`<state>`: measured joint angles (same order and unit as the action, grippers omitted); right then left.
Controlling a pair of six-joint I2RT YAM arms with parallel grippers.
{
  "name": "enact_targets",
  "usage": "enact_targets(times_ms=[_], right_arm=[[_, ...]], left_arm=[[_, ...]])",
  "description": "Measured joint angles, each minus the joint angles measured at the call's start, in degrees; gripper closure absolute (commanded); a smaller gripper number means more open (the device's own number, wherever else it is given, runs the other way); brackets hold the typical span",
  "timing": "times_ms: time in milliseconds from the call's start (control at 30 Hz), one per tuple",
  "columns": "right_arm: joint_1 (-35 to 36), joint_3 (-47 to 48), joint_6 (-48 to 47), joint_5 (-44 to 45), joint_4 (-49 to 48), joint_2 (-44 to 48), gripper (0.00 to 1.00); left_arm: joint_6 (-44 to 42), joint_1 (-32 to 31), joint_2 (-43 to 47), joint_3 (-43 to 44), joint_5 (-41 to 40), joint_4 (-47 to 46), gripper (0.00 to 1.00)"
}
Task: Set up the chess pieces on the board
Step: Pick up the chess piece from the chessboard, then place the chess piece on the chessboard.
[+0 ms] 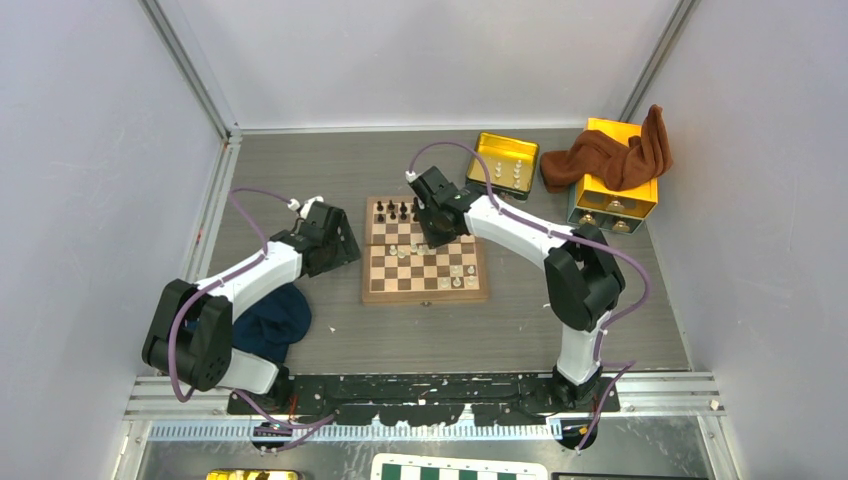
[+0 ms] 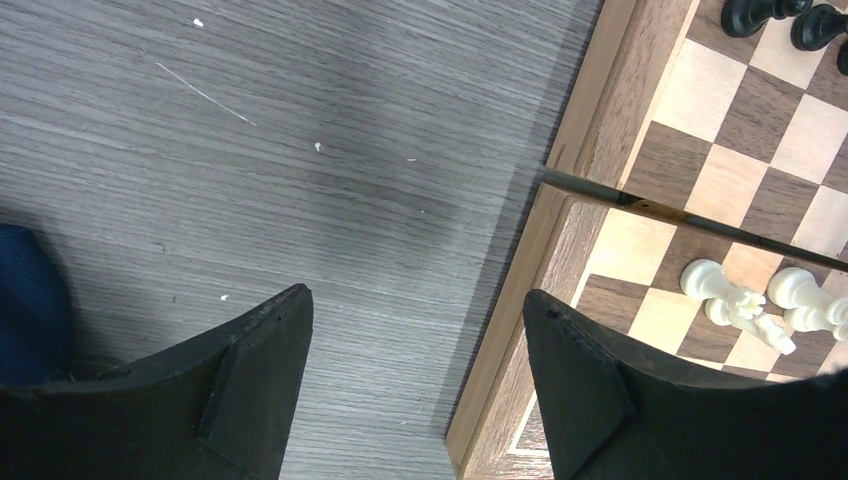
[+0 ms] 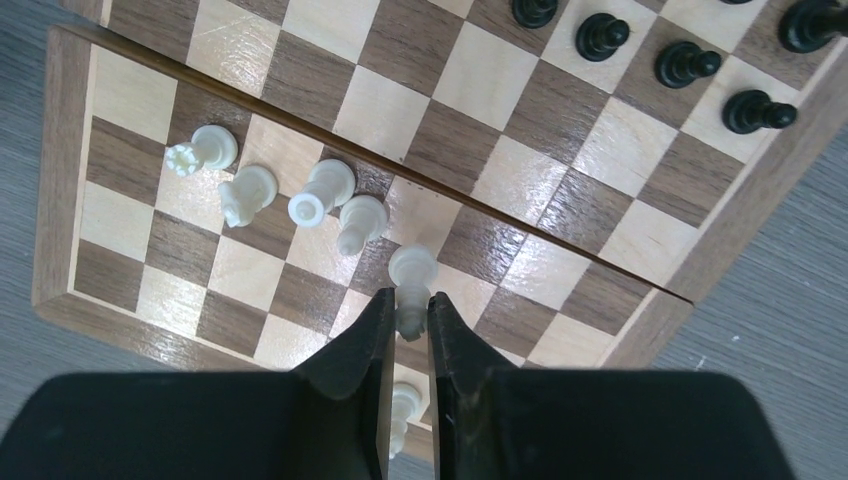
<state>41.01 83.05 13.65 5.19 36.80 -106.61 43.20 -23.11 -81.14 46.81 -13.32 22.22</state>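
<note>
The wooden board [image 1: 425,296] lies mid-table. Dark chess pieces [image 1: 395,210] stand along its far rows and show in the right wrist view as black pawns [image 3: 685,62]. My right gripper [image 3: 410,297] is over the board's near half, shut on a cream-white piece [image 3: 412,268]. Several more white pieces [image 3: 320,190] cluster just to its left, and another white piece [image 3: 402,405] sits below the fingers. My left gripper [image 2: 415,295] hangs open and holds nothing. It is over the table just left of the board, near white pieces [image 2: 720,290].
A yellow tin tray [image 1: 502,160] holding white pieces stands at the back right. Beside it is a yellow box [image 1: 615,190] with a brown cloth [image 1: 610,160] draped on it. A dark blue cloth [image 1: 270,320] lies by the left arm. A green-and-white board [image 1: 460,468] shows at the bottom edge.
</note>
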Motion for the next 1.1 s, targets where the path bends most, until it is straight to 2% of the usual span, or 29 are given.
enact_targets(times_ms=[633, 1100], right_arm=[[0.0, -0.94, 0.02, 4.2, 4.7, 10.12, 0.97], [1.42, -2.05, 1.22, 3.17, 6.56, 11.5, 0.97]], left_arm=[[0.07, 0.0, 0.02, 0.0, 0.5, -1.81, 0.22], [0.11, 0.0, 0.02, 0.0, 0.94, -2.27, 0.22]])
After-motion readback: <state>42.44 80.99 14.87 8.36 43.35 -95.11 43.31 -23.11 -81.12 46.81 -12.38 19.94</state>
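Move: The white chess piece is already pinched in the right hand. The white pieces already set up at the board's near right corner lie about 5 cm back and 6 cm right of this hand, some 2 cm lower; their nearest one is about 6 cm back and 3 cm right. Two loose white pieces stand 3 cm left and 1 cm ahead, another two some 7 cm left. From the left hand the set-up group is roughly 26 cm right, 3 cm back. The white piece, still pinched by its top between the right fingers, goes up about 6 cm off the row of loose pieces by the fold, drifting some 3 cm to the right as it climbs. The right hand then levels out and draws back nearly 3 cm over the near half of the board, easing slightly left at the last; the grip stays shut. ##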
